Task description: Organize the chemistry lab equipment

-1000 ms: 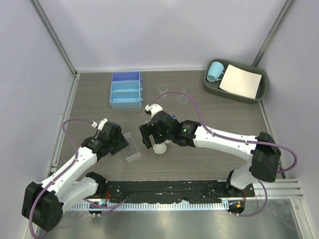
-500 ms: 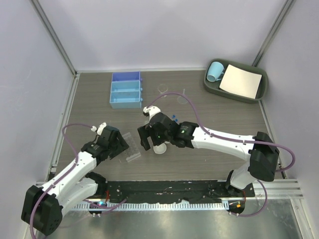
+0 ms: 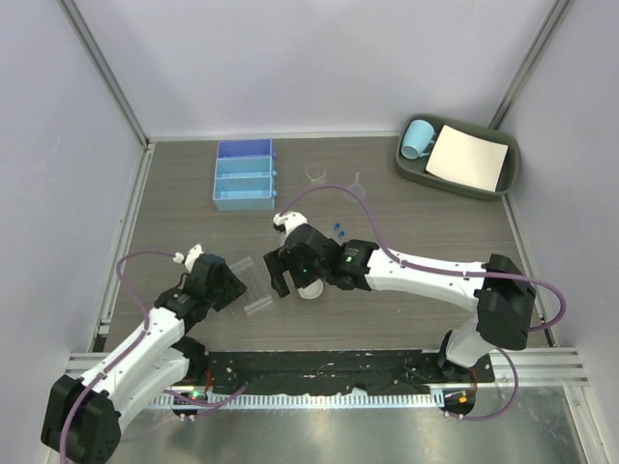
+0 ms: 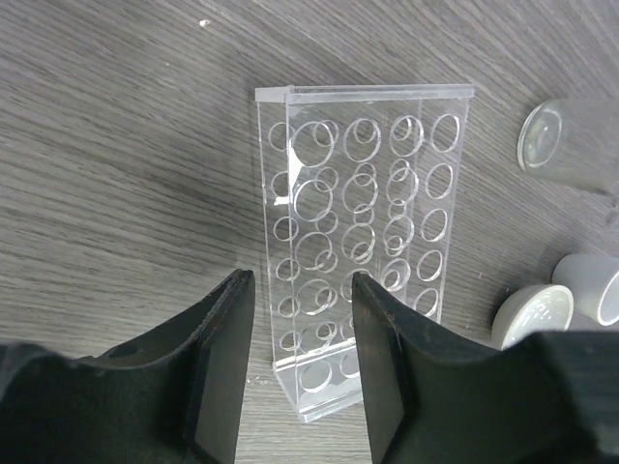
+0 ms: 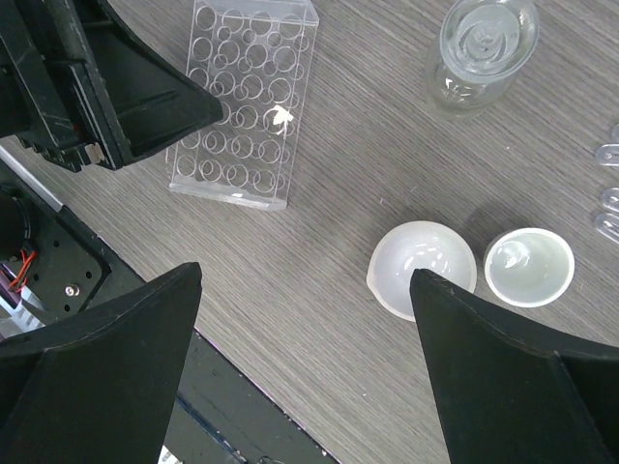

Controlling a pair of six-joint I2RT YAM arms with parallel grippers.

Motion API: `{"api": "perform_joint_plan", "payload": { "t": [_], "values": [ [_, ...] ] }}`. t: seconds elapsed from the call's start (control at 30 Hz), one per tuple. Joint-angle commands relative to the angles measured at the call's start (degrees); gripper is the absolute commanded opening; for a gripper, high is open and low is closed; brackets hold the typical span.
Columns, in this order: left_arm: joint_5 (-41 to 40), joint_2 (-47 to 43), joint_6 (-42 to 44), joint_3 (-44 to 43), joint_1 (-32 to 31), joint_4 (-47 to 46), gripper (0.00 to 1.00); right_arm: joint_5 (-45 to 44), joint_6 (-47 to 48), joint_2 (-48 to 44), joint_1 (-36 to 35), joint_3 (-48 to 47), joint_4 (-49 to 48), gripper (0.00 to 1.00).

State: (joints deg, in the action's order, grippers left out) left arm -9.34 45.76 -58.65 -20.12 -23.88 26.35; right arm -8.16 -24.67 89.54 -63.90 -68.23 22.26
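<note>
The clear plastic tube rack (image 4: 363,242) lies flat on the table (image 3: 253,290). My left gripper (image 4: 302,367) stands open just short of its near end, which shows in the gap between the fingers without being pinched. My right gripper (image 5: 305,275) is wide open and empty above bare table, with two white round dishes (image 5: 423,269) (image 5: 528,266) just beyond its right finger. A clear beaker (image 5: 484,48) stands past them. Blue-capped tubes (image 3: 338,230) lie behind the right wrist. Another beaker (image 3: 315,174) and the funnel (image 3: 356,184) sit farther back.
A blue compartment box (image 3: 244,174) stands at the back left. A dark green tray (image 3: 503,179) at the back right holds a light-blue mug (image 3: 418,138) and a white paper sheet (image 3: 467,158). The black base rail (image 3: 319,367) runs along the near edge.
My left arm has lowered slightly at the near end of the rack. The right gripper has drifted slightly left and nearer. The rack stayed where it lay.
</note>
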Motion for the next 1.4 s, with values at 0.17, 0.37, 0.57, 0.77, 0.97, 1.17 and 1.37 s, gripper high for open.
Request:
{"api": "perform_joint_plan", "payload": {
  "t": [0.17, 0.37, 0.57, 0.77, 0.97, 1.17, 1.37],
  "values": [
    [-0.24, -4.70, -1.11, 1.40, 0.85, -3.15, 0.36, -0.45, -1.35, 0.73, -1.31, 0.46, -2.40, 0.94],
    [-0.50, -6.21, -1.20, 1.57, 0.85, -2.62, 0.22, -0.71, -1.61, 0.81, -1.67, 0.64, -2.40, 0.94],
    [-0.24, -6.65, -1.20, 2.19, 0.94, -3.06, 0.30, -0.71, -1.70, 1.16, -2.20, 0.64, -2.22, 0.94],
    [-0.41, -7.35, -1.20, 2.89, 0.94, -3.32, 0.47, -0.71, -1.70, 1.69, -2.72, 0.38, -2.31, 0.93],
    [-0.85, -7.09, -1.11, 3.59, 0.85, -4.81, 0.35, -0.71, -1.88, 2.22, -2.99, 0.29, -2.22, 0.93],
    [-1.03, -7.17, -1.64, 5.44, 0.94, -8.41, 0.24, -0.80, -2.05, 2.40, -3.34, 0.55, -2.22, 0.93],
    [-1.55, -6.91, -2.25, 7.55, 0.85, -10.87, 0.17, -0.89, -2.14, 2.75, -3.69, 0.64, -2.14, 0.93]
  ]
}}
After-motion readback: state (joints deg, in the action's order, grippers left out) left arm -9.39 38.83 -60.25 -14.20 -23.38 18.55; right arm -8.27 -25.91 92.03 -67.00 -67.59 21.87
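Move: The clear tube rack's middle lies about 3 cm ahead of the left hand, 4 cm to its right and some 2 cm below, so the half-open fingers already straddle its left edge. From that hand the white dish is roughly 3 cm ahead and 17 cm right, the glass bottle some 12 cm ahead and 11 cm right. From the right hand the rack is about 4 cm ahead, 10 cm left and 13 cm below. Rising barely 1.5 cm, the left hand tips its fingers up and half-closes them, settles back a little as they reopen, then creeps about 1 cm forward, closing them to a narrow gap around the tube rack's left edge. The right hand, wide open, eases some 2 cm down and 2 cm back, slightly left, above the table between rack and dish. ##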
